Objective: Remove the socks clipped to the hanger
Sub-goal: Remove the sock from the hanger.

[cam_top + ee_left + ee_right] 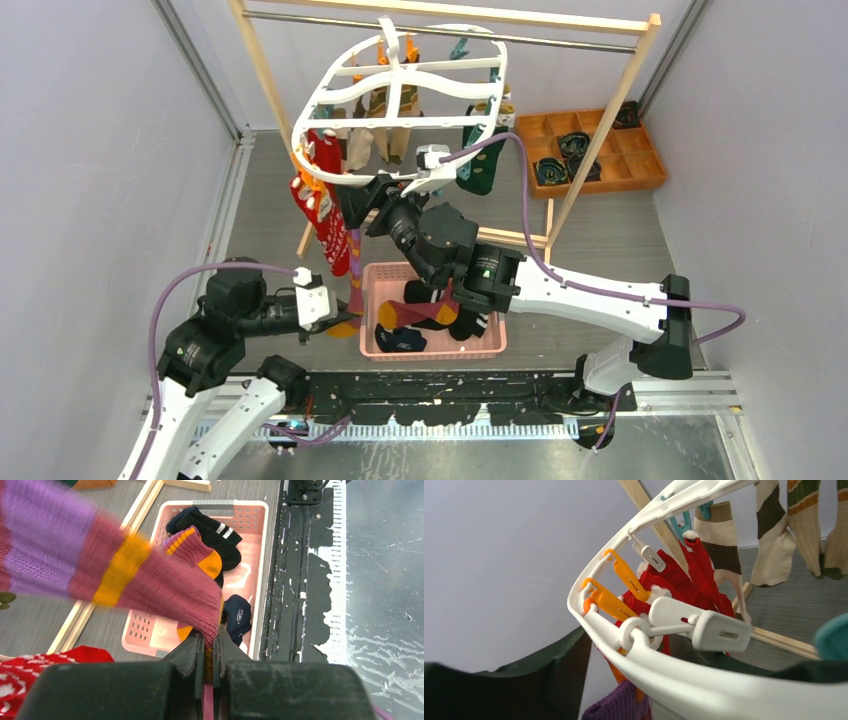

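Note:
The white oval hanger (400, 75) hangs from the rack rail with socks clipped under it: red ones (322, 205), beige striped ones (375, 135) and a dark green one (482, 165). My left gripper (340, 318) (210, 647) is shut on the toe end of a maroon sock (150, 582) with yellow and purple bands, stretched up toward the hanger. My right gripper (372, 198) (659, 652) straddles the hanger's near rim (704, 680). Its fingers stand apart on either side of an orange clip (624, 675) that holds a purple cuff (621, 705). A gap shows beside the left finger (549, 670).
A pink basket (500, 345) (257, 555) on the floor below the hanger holds several socks, black, navy and maroon with orange. The light wooden rack (600, 130) stands behind, its foot bars (145, 500) beside the basket. An orange compartment tray (640, 165) sits at the back right.

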`<state>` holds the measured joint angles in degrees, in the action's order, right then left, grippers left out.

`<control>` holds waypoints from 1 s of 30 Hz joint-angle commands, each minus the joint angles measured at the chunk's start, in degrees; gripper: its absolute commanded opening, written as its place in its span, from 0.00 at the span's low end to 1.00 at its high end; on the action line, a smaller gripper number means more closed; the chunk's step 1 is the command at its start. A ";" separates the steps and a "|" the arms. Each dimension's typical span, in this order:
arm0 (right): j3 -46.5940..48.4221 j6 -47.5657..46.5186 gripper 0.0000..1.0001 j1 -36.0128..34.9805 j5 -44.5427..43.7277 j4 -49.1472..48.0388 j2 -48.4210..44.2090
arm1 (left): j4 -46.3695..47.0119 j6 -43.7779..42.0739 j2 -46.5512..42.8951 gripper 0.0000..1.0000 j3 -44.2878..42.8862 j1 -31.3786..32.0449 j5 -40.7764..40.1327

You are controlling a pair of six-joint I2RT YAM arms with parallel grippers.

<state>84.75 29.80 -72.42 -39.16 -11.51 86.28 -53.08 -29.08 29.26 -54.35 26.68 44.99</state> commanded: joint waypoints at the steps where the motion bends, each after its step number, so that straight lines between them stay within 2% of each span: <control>1: 1.42 2.48 0.72 0.03 -5.00 1.11 -2.46 | -1.77 -2.23 -1.07 0.00 -0.87 0.31 -0.18; 5: -0.79 -0.37 0.78 -2.56 -11.07 -1.52 -2.53 | 0.60 -1.83 -1.16 0.00 -0.55 0.31 -1.86; 10: -4.38 -5.48 0.74 -5.93 -16.55 -8.43 -3.22 | 1.28 -4.36 -0.66 0.00 -0.76 0.31 -4.25; 15: -4.17 -12.74 0.75 -10.11 -21.06 -13.59 -0.91 | 3.25 -7.97 -0.65 0.00 -0.32 0.31 -7.24; 20: -1.36 -14.66 0.77 -10.44 -21.48 -11.20 0.53 | 3.51 -13.79 -0.40 0.00 -0.16 0.31 -8.50; 22: 1.14 -10.13 0.77 -8.53 -18.64 -3.98 0.48 | 3.55 -16.21 -0.58 0.00 0.07 0.31 -8.73; 25: 5.29 0.25 0.76 -2.87 -7.67 8.18 0.36 | 3.66 -19.30 -1.10 0.00 0.76 0.31 -8.78; 30: 7.75 -0.53 0.76 0.08 7.12 10.65 0.64 | 3.73 -24.28 -2.53 0.00 2.49 0.31 -8.07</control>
<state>88.75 26.28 -74.08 -45.67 -5.34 87.39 -51.72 -47.37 27.99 -52.93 26.68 36.47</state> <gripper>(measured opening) 0.762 0.034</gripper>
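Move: The right hand is at the hanger's near-left rim, fingers half open around the orange clip of the striped purple sock, which is about 2 cm below and 1 cm left of the hand point. The white clip is roughly 3 cm to the hand's right, 1 cm back and 2 cm up; a red sock hangs 5 cm left, 1 cm ahead, 6 cm lower. From the left hand, the orange clip is about 14 cm ahead, 3 right and 14 up; the basket is 14 right, 2 back, 25 below. Fingers parting from half to about three-quarters open, the right hand loosens its grip at the orange clip, backs off about 4 cm while sinking a little, then comes forward again to the rim, almost to where it began. The left hand keeps pinching the sock's toe, easing some 3.5 cm forward and a little left towards the clip, rolling about 20 degrees. ##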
